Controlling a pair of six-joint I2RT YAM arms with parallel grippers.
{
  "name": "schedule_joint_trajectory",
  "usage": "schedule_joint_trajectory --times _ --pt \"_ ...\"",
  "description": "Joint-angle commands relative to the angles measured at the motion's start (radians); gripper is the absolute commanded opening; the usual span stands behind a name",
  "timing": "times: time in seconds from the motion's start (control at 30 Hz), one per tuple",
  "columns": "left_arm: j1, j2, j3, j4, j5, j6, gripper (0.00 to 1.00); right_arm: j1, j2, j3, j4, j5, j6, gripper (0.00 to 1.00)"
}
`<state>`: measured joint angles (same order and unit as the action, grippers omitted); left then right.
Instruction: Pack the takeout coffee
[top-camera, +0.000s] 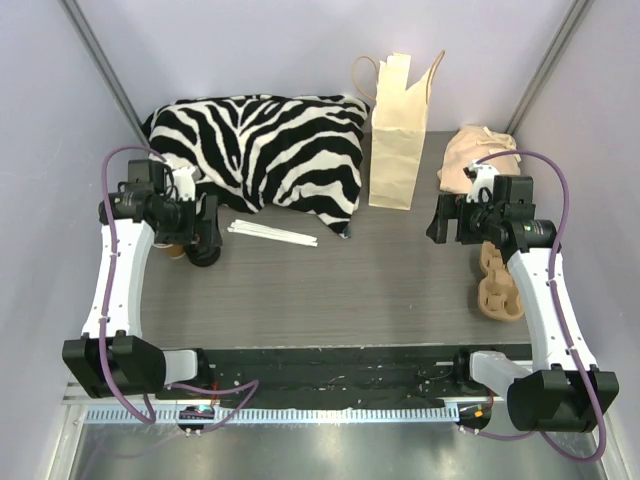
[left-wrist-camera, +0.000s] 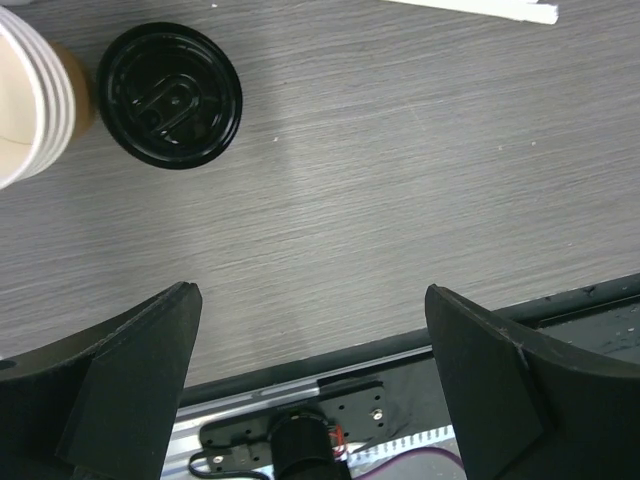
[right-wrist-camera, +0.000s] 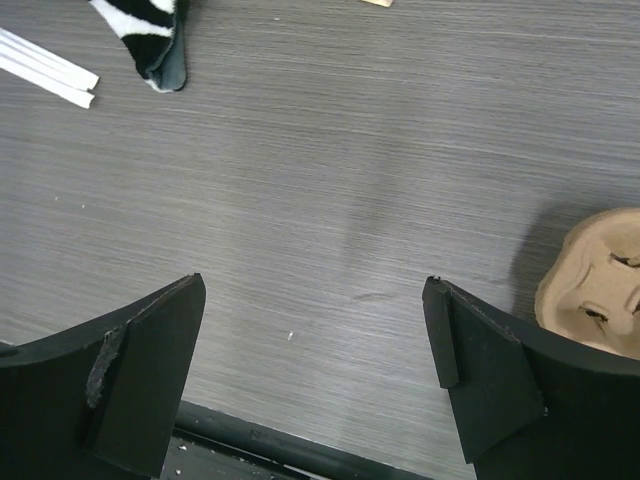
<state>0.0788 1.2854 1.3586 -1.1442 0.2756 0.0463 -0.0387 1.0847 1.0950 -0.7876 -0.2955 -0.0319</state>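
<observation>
The takeout coffee (left-wrist-camera: 78, 100), a stack of nested brown kraft-paper cups with white rolled rims and an open cream inside, stands at the far left of the table; from above the stack (top-camera: 172, 249) is half hidden under the left arm. A flat black lid (left-wrist-camera: 170, 95) lies right beside it on the table. My left gripper (left-wrist-camera: 311, 291) hangs open over bare table next to the lid (top-camera: 205, 259), holding nothing. My right gripper (right-wrist-camera: 313, 283) is open too, above bare table on the right side. From above, the left gripper (top-camera: 207, 232) and right gripper (top-camera: 443, 220) are far apart.
A tan paper bag (top-camera: 398, 140) stands upright at the back centre. A zebra-print cloth (top-camera: 265, 145) lies back left, with white sticks (top-camera: 272, 233) in front of it. A cardboard cup carrier (top-camera: 500, 287) lies under the right arm, and a pinkish cloth (top-camera: 478, 150) behind it.
</observation>
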Motion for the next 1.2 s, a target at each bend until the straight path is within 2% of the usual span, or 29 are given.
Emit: schedule_joint_trajectory --times 0.0,0.33,0.53,0.67,0.8,0.9,0.93,1.03,1.17 --pt "0.004 -0.023 0.074 -0.018 -0.044 0.064 1.00 0.000 0.003 0.026 0.010 -0.083 -0.045 1.00" --pt "0.007 0.112 0.272 -0.161 -0.190 0.208 1.00 0.000 0.026 0.043 -0.033 -0.134 -0.083 1.00" --pt "0.099 0.222 0.427 -0.241 -0.207 0.305 1.00 0.000 0.038 0.045 -0.035 -0.148 -0.085 1.00" --pt "0.151 0.282 0.502 -0.284 -0.148 0.354 0.98 0.000 0.055 0.049 -0.038 -0.162 -0.085 1.00" --pt "0.154 0.336 0.510 -0.275 -0.125 0.375 0.90 0.000 0.081 0.074 -0.048 -0.179 -0.083 1.00" --pt "0.154 0.393 0.514 -0.265 -0.102 0.372 0.77 0.000 0.087 0.080 -0.047 -0.180 -0.085 1.00" --pt "0.154 0.409 0.513 -0.261 -0.099 0.360 0.67 0.000 0.089 0.082 -0.048 -0.182 -0.086 1.00" --pt "0.156 0.469 0.511 -0.244 -0.096 0.349 0.53 0.000 0.101 0.089 -0.055 -0.183 -0.091 1.00" --pt "0.154 0.522 0.491 -0.209 -0.101 0.337 0.47 0.000 0.104 0.094 -0.061 -0.179 -0.097 1.00"
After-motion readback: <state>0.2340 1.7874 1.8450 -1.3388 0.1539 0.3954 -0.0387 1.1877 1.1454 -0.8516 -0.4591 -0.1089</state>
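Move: The stack of paper cups stands about 11 cm ahead of the left hand and 13 cm to its left, its middle some 10 cm below. The black lid lies about 10 cm ahead, 5 cm to the left and 17 cm down; the white straws are some 14 cm ahead and 12 cm to the right. From the right hand, the cups are roughly 65 cm left and 9 cm ahead. The left hand arcs some 10 cm left and 8 forward, up then down, towards the cups, fingers half closing. ##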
